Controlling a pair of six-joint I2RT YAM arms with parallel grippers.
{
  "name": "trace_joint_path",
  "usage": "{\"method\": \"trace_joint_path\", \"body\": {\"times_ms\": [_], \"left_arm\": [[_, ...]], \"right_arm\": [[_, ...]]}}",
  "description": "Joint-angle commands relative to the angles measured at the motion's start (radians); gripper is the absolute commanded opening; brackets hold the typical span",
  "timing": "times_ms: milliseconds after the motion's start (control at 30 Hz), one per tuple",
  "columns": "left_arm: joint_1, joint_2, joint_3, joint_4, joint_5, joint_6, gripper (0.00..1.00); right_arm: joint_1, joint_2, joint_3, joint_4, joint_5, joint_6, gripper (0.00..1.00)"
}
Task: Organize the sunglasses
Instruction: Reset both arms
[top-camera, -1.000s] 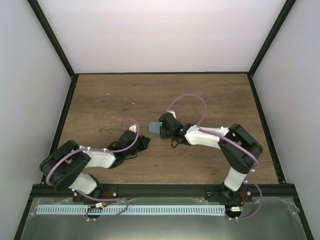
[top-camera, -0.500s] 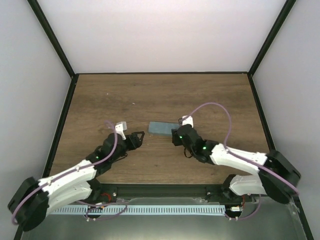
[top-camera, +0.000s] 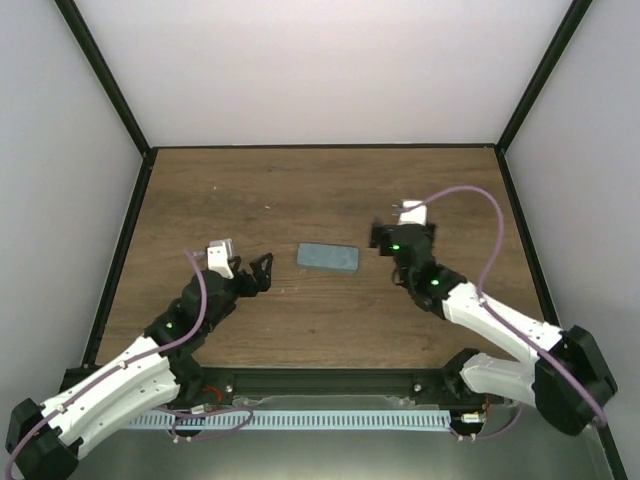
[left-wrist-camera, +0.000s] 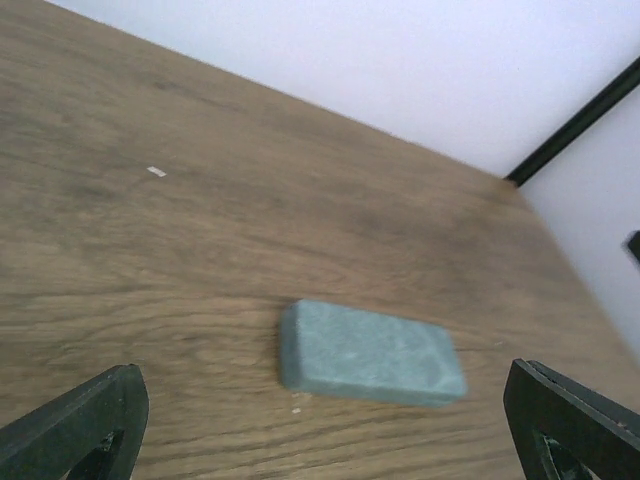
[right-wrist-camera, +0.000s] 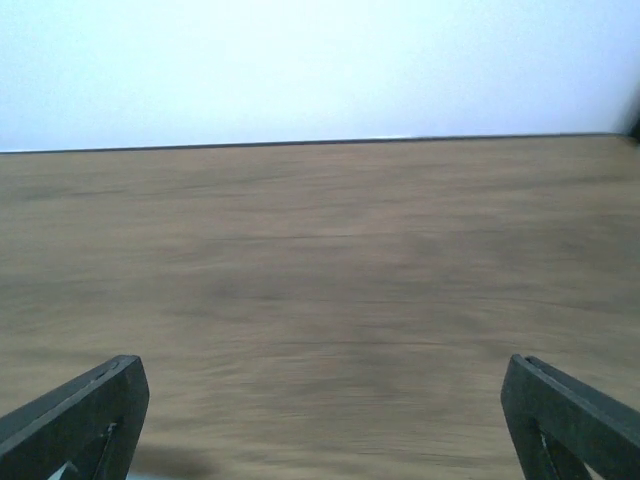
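No sunglasses show in any view. A grey-blue rectangular case (top-camera: 328, 258) lies shut and flat on the wooden table (top-camera: 250, 195) near its middle. My left gripper (top-camera: 262, 272) hangs to the left of the case, a short gap away, jaws wide open and empty. In the left wrist view the case (left-wrist-camera: 370, 352) lies ahead between the spread fingers of the left gripper (left-wrist-camera: 325, 430). My right gripper (top-camera: 383, 238) stands to the right of the case, apart from it, open and empty. The right wrist view holds only bare wood between the fingers of the right gripper (right-wrist-camera: 325, 420).
Black frame posts (top-camera: 524, 100) and white walls (top-camera: 330, 70) bound the table on three sides. A small pale speck (left-wrist-camera: 156, 171) lies on the wood at the far left.
Both arms have drawn back from the case, the left toward the left and the right toward the right rear. Both grippers have gone from shut to wide open. The case lies free.
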Motion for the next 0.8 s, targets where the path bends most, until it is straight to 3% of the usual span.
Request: {"method": "trace_joint_path", "body": {"times_ms": [0, 133, 267, 333, 500, 567, 667, 767], "left_arm": [[-0.003, 0.056, 0.027, -0.075, -0.094, 0.070, 1.00], [-0.002, 0.055, -0.015, 0.034, -0.069, 0.153, 1.00], [0.002, 0.031, -0.091, 0.235, -0.081, 0.275, 1.00], [0.005, 0.031, -0.097, 0.288, -0.083, 0.344, 1.00], [0.032, 0.067, -0.083, 0.452, -0.189, 0.531, 1.00], [0.091, 0.115, -0.077, 0.513, -0.167, 0.614, 1.00], [0.267, 0.255, -0.023, 0.514, -0.021, 0.560, 1.00], [0.357, 0.376, -0.039, 0.673, -0.018, 0.573, 1.00]], "right_arm": [[-0.273, -0.079, -0.254, 0.372, -0.121, -0.229, 1.00], [-0.462, -0.053, -0.424, 0.692, -0.274, -0.231, 1.00], [-0.506, 0.155, -0.374, 0.790, -0.294, -0.257, 1.00], [-0.517, 0.242, -0.405, 0.946, -0.330, -0.263, 1.00], [-0.527, 0.273, -0.360, 0.902, -0.338, -0.250, 1.00], [-0.529, 0.252, -0.403, 0.976, -0.283, -0.267, 1.00], [-0.528, 0.218, -0.452, 1.027, -0.240, -0.284, 1.00], [-0.526, 0.244, -0.456, 1.086, -0.173, -0.304, 1.00]]}}
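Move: On the bare middle of the table, the closed sunglasses case lies about 18 cm to the right hand's left, some 1 cm farther out and roughly 18 cm below. From the left hand the same case is about 19 cm to the right, 9 cm ahead and 17 cm lower. Nothing else of the task is in sight around it. Swinging right, away from the case, the empty right hand travels about 14 cm while sinking and edging forward, then comes partly back up as its fingers tip upward. The left hand dips slightly, rises, then sweeps forward and left away from the case, some 9 cm altogether, its wrist rolling left side up, tipping up and turning counter-clockwise. Both grippers stay wide open. ##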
